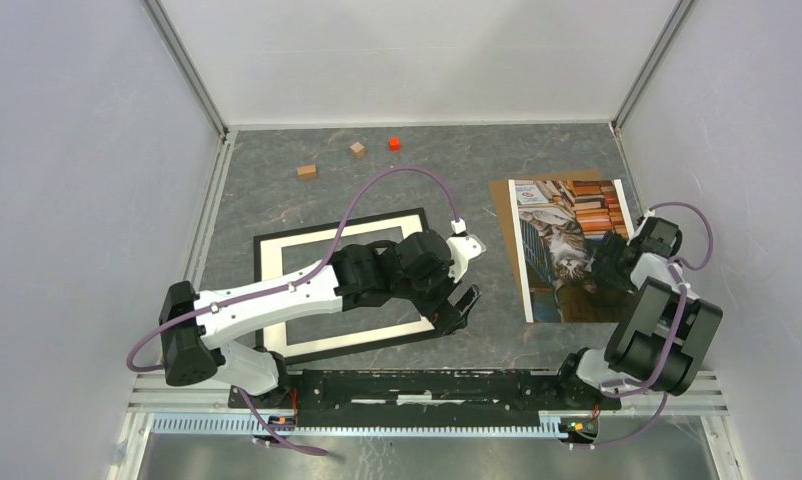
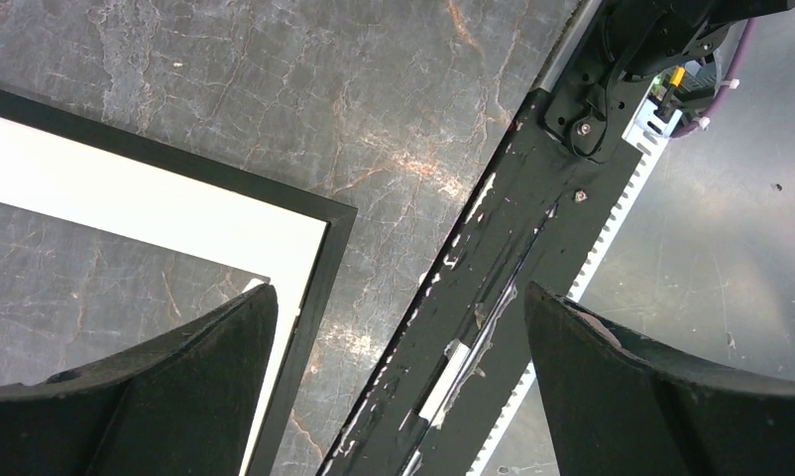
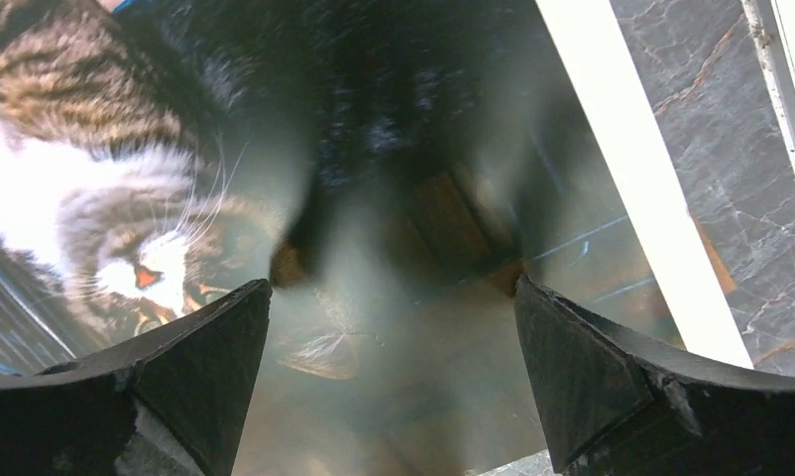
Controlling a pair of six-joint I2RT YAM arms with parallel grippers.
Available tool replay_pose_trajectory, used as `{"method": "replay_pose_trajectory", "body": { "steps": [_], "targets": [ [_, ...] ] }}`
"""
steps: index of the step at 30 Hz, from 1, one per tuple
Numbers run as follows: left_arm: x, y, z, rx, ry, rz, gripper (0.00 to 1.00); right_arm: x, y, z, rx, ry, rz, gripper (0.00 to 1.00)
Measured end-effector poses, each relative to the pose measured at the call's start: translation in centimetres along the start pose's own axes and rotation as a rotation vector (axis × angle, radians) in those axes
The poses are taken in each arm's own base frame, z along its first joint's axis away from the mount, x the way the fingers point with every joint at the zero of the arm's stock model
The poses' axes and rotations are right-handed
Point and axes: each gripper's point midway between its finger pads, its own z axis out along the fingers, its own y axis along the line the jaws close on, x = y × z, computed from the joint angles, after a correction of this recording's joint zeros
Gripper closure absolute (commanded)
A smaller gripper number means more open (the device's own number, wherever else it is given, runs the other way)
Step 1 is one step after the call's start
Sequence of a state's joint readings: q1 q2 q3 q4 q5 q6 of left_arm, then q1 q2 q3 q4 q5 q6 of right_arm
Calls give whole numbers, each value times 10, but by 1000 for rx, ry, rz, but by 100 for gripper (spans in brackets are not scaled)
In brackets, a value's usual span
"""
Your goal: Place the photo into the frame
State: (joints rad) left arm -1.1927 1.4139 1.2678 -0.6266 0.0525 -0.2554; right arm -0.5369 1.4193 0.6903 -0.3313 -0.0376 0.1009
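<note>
The frame (image 1: pixel 297 231), black and thin-edged with a white mat (image 1: pixel 277 258) inside, lies flat at the left centre of the table. My left arm stretches across it. My left gripper (image 1: pixel 460 308) hangs open just past its near right corner. In the left wrist view that corner (image 2: pixel 319 297) sits beside the left fingertip, and the left gripper (image 2: pixel 398 293) holds nothing. The photo (image 1: pixel 562 240), a cat among books, lies flat at the right. My right gripper (image 1: pixel 602 268) hovers low over it, open. In the right wrist view the photo (image 3: pixel 126 218) fills the picture behind the empty right gripper (image 3: pixel 394 283).
A brown backing board (image 1: pixel 502 200) shows from under the photo's left and far edges. Two wooden blocks (image 1: pixel 307 171) (image 1: pixel 357 149) and a red block (image 1: pixel 394 143) lie at the back. The black mounting rail (image 1: pixel 427 385) (image 2: pixel 532 228) runs along the near edge. White walls enclose the table.
</note>
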Motion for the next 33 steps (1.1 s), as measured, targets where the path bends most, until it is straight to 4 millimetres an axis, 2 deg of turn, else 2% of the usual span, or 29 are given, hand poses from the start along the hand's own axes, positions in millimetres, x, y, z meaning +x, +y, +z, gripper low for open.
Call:
{"method": "replay_pose_trajectory", "body": {
  "steps": [6,8,10,13,16,17,19,21,24,29,31,33],
  "targets": [
    [0,5,0,0,5,-14,0,3,8,-1,-46,-58,-9,2],
    [-1,9,0,-5,5,-22,0,2,19,0,-71,-83,-28,2],
    [-2,14,0,-21,0,-29,0,5,42,-2,-127,-111,-64,2],
    [-4,21,0,-34,-3,-41,0,18,91,-10,-258,-129,-125,2],
    [-6,27,-1,-28,-4,-60,0,31,129,-19,-368,-117,-160,2],
    [-7,30,-1,-32,-7,-66,0,34,140,-22,-400,-107,-170,2],
    [-9,35,-1,-40,-12,-77,0,37,146,-25,-408,-82,-171,2],
    [-9,37,-2,-38,-11,-81,0,39,139,-26,-362,-51,-164,2],
    [-8,34,-1,-23,-8,-81,0,32,109,-26,-234,-48,-119,2],
    [-3,33,1,-13,3,-82,0,2,23,-39,-28,-247,153,2],
    [-3,30,2,1,3,-82,0,4,-8,-42,48,-301,258,2],
    [-1,30,3,6,1,-81,0,11,-29,-42,96,-311,338,2]
  ]
}}
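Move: Under the right hand lies the photo: its middle is about 5 cm ahead and 6 cm to the left, only a centimetre or so below. The cardboard lies beneath it, its middle perhaps 2 cm farther left and 1 cm farther out than the photo's. The frame's middle is some 54 cm to the right hand's left and 2 cm nearer the base. From the left hand, the photo's middle is roughly 15 cm ahead, 28 cm right and 19 cm below. Sweeping left low over the photo, the open right hand travels about 15 cm, past the cat's face and slightly forward, turning some 20 degrees counter-clockwise. It then swings back right, turns clockwise beyond its starting angle, lifts about 3 cm and draws back towards the photo's near right corner, fingertips tilting outward. The left hand, open and empty, shifts about 3 cm forward high above the table. ##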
